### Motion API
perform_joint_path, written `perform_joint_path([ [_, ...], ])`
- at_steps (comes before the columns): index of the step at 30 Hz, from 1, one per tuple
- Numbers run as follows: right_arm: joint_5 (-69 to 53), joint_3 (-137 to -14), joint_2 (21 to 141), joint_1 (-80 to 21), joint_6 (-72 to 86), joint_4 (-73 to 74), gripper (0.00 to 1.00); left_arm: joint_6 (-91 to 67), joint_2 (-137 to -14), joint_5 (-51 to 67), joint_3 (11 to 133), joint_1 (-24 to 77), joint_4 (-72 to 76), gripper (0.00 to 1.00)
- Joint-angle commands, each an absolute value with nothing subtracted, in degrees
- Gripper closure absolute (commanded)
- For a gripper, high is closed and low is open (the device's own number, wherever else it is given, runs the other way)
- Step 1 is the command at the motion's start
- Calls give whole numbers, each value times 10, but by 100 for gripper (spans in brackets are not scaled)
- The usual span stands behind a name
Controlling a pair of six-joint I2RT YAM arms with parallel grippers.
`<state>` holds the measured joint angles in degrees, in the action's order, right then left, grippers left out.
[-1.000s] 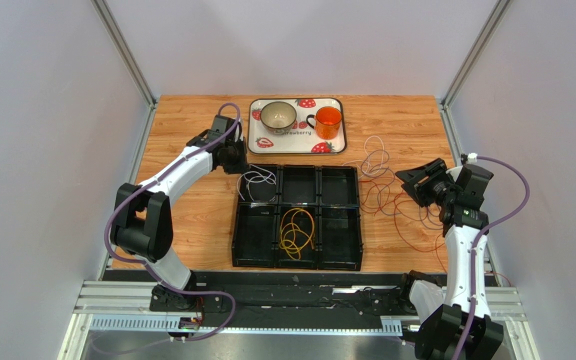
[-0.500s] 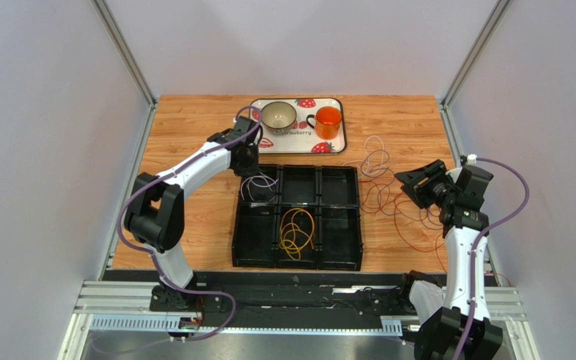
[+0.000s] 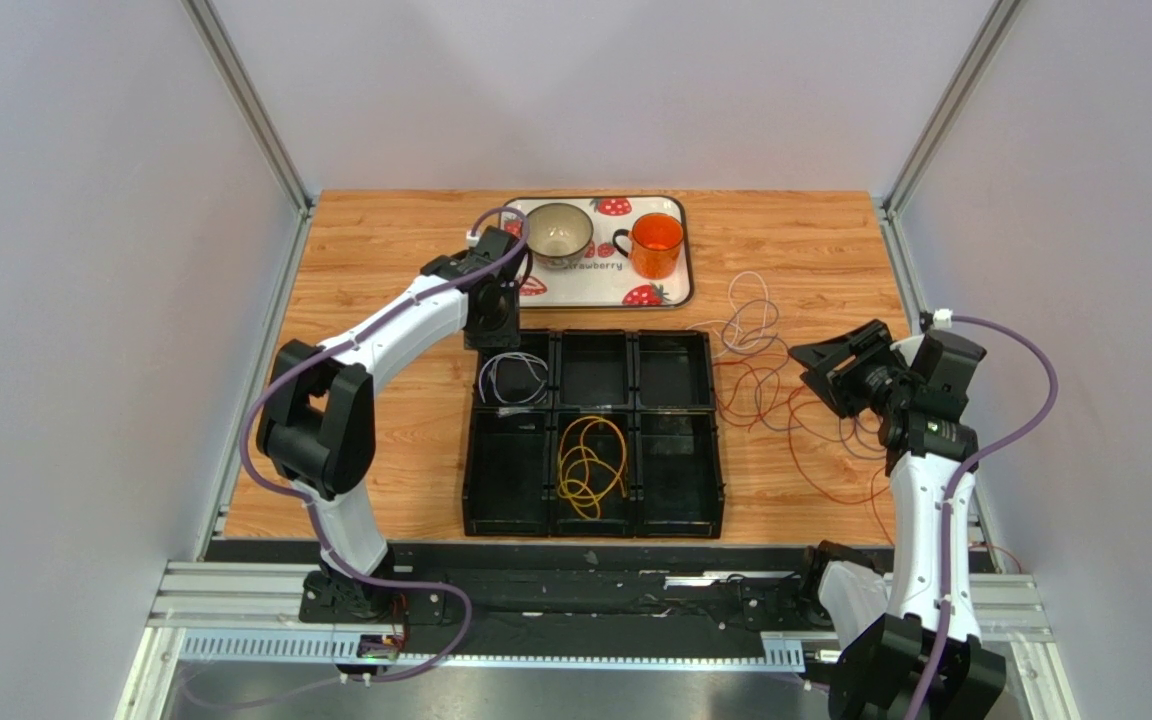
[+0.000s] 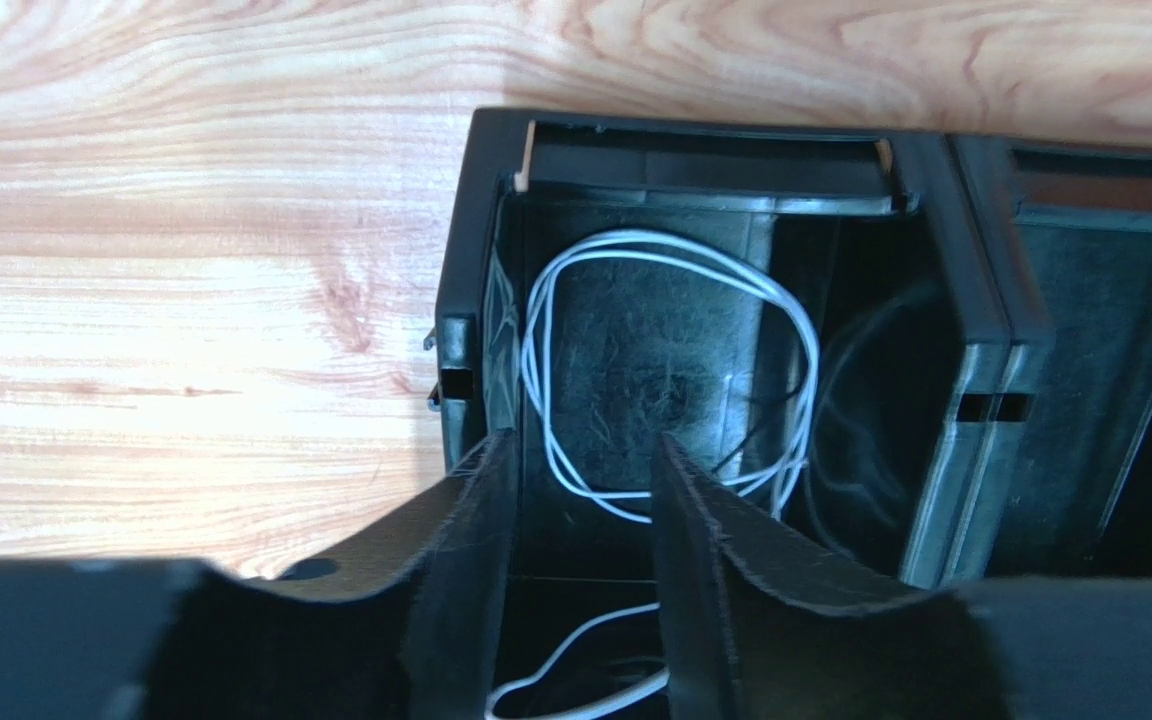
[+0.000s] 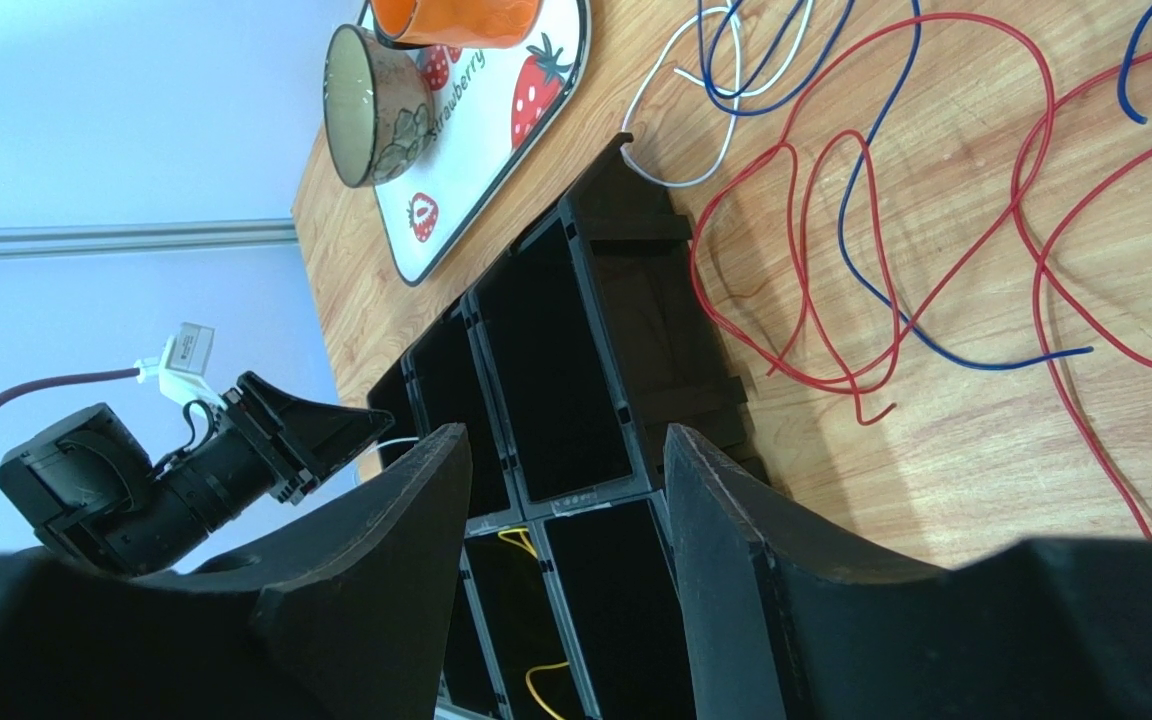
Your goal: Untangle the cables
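My left gripper (image 3: 495, 323) hovers over the back-left compartment of the black divided bin (image 3: 719, 450). It is open, and in the left wrist view (image 4: 582, 450) its fingers stand apart. A white cable (image 3: 513, 378) lies coiled in that compartment (image 4: 540, 360); one strand passes loosely under the fingers. A yellow cable (image 3: 593, 458) lies in the front-middle compartment. Red (image 3: 815, 435), blue and white-grey cables (image 3: 755, 315) lie tangled on the table right of the bin. My right gripper (image 3: 820, 375) is open and empty above them (image 5: 567, 435).
A strawberry-print tray (image 3: 594, 300) at the back holds a bowl (image 3: 555, 230) and an orange cup (image 3: 657, 243), close behind my left gripper. The right wrist view shows the red (image 5: 1037, 285) and blue cables (image 5: 988, 365) beside the bin (image 5: 657, 300). Walls close both sides.
My left gripper turned a little in place over the bin's back-left compartment. The white cable, draped over the rim before, now lies inside. The right arm held still.
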<state>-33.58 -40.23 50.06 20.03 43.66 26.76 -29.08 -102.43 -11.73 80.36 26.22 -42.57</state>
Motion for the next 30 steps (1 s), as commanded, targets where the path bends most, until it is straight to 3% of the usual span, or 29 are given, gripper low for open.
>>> perform_joint_path([
  [1, -354, -440, 494, 193, 419, 262, 46, -280, -980, -142, 838, 263, -447, 51],
  [4, -350, -455, 486, 181, 413, 271, 45, -275, -961, -150, 855, 265, -464, 47],
  [8, -334, -478, 478, 147, 397, 288, 44, -265, -919, -161, 874, 273, -489, 24],
  [10, -323, -489, 474, 115, 388, 294, 44, -260, -879, -160, 870, 278, -493, 17],
  [15, -333, -505, 446, 48, 360, 273, 43, -243, -755, -135, 809, 285, -514, 15],
  [19, -441, -473, 407, 3, 402, 158, 26, -254, -647, -80, 717, 285, -491, 15],
  [20, -484, -456, 394, -14, 435, 60, 22, -282, -623, -19, 669, 285, -443, 18],
  [22, -458, -425, 382, -54, 515, 12, 3, -337, -550, 24, 617, 288, -389, 18],
  [25, -362, -416, 358, -152, 521, -35, 0, -438, -452, 61, 480, 318, -234, 9],
  [30, -204, -453, 397, -303, 511, -4, 0, -541, -405, 97, 381, 357, 43, 8],
])
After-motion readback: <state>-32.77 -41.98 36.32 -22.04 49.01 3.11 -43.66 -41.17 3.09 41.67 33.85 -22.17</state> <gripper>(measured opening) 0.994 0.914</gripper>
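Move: The white cable's coil, already in its compartment, lies almost straight below the left hand, about 3 cm right and 8 down; the yellow cable is some 13 cm back and 12 right at the same depth, and the bowl about 19 ahead and 8 right. From the right hand that coil is about 36 cm left, 6 ahead; the red cable lies some 3 ahead and 2 left, the box's middle 26 left and 1 back, all roughly 17 below. Opening wide, the left hand rises, then backs 15 cm from the white cable; right swings 18 cm left, rising. ##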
